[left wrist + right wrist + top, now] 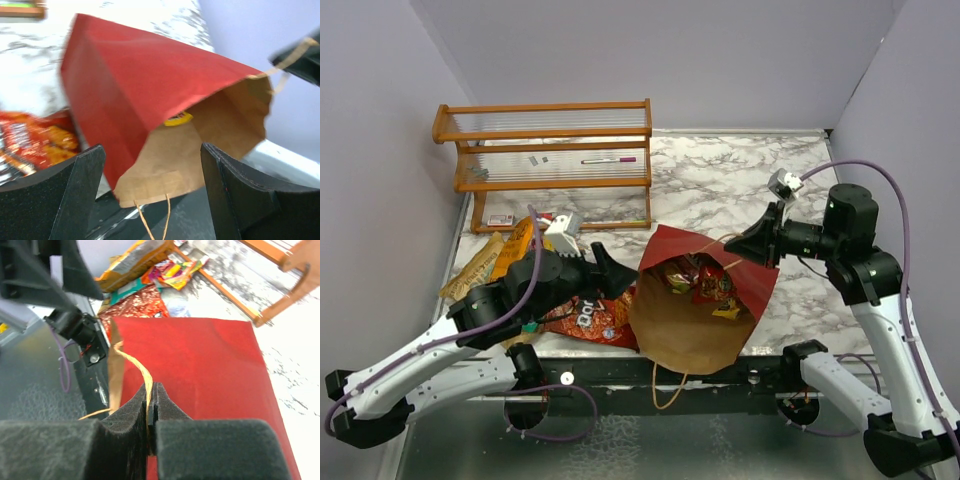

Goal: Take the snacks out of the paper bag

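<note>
The dark red paper bag (695, 325) lies at the table's near edge with its tan mouth open upward. Several snacks (705, 283) show inside it, and in the left wrist view a yellow packet (178, 119) peeks from the bag (125, 80). A red packet (588, 320) lies on the table left of the bag, with tan and orange packets (485, 262) further left. My left gripper (617, 277) stands open beside the bag's left side, holding nothing (152, 175). My right gripper (742, 250) is shut on the bag's twisted handle (136, 365), lifting its far right rim.
A wooden rack (555, 150) with a pen on its shelf stands at the back left. A black rail (740, 372) runs along the near edge under the bag. The bag's other handle (670, 390) hangs over it. Purple walls close in on both sides.
</note>
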Controlling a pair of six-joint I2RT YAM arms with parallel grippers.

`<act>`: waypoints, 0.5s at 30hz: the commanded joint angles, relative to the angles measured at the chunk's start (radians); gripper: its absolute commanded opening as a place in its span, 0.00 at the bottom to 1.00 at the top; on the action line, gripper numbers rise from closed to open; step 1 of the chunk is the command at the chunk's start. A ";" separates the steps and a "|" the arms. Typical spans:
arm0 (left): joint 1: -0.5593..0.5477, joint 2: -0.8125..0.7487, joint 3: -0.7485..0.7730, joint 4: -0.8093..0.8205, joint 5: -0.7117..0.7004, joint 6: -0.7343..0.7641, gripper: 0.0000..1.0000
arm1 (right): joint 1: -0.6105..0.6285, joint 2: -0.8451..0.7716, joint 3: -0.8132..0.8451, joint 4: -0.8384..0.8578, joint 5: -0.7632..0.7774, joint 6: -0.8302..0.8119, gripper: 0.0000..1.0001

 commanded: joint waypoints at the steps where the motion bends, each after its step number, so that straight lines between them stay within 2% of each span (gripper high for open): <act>1: 0.002 0.039 -0.072 0.334 0.357 0.123 0.79 | 0.002 0.009 -0.030 0.016 0.141 0.035 0.02; 3: -0.005 0.074 -0.099 0.414 0.449 0.112 0.78 | 0.002 0.010 -0.030 0.039 0.137 0.051 0.02; 5: -0.045 0.109 -0.120 0.484 0.481 0.106 0.76 | 0.002 0.009 -0.019 0.041 0.143 0.054 0.02; 9: -0.293 0.206 -0.127 0.564 0.294 0.216 0.75 | 0.002 0.005 0.002 0.032 0.162 0.056 0.02; 11: -0.391 0.278 -0.111 0.570 0.145 0.270 0.75 | 0.002 -0.003 0.004 0.035 0.157 0.061 0.02; 13: -0.445 0.350 -0.103 0.590 0.016 0.303 0.76 | 0.002 -0.013 0.007 0.038 0.153 0.065 0.02; 15: -0.475 0.414 -0.123 0.662 -0.040 0.372 0.76 | 0.002 -0.030 0.007 0.041 0.155 0.059 0.02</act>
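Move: The snacks still in the paper bag lie about 3 cm farther out than my left hand, some 20 cm to its right and 22 cm below it. The bag's near rim is roughly 14 cm back and 14 cm right of that hand, 20 cm down; the Doritos bag lies 3 cm back, 7 cm to its left and 25 cm down. From my right hand, the snacks are almost straight below, about 25 cm. I swing my open left hand right and back around the bag's near left side to come in front of its mouth, some 18 cm in all, first level, then sinking about 4 cm. The wrist turns nearly 40 degrees clockwise, so the fingers point to my right, still wide. My right hand keeps its pinch on the handle, easing about 2 cm forward and slightly down. ##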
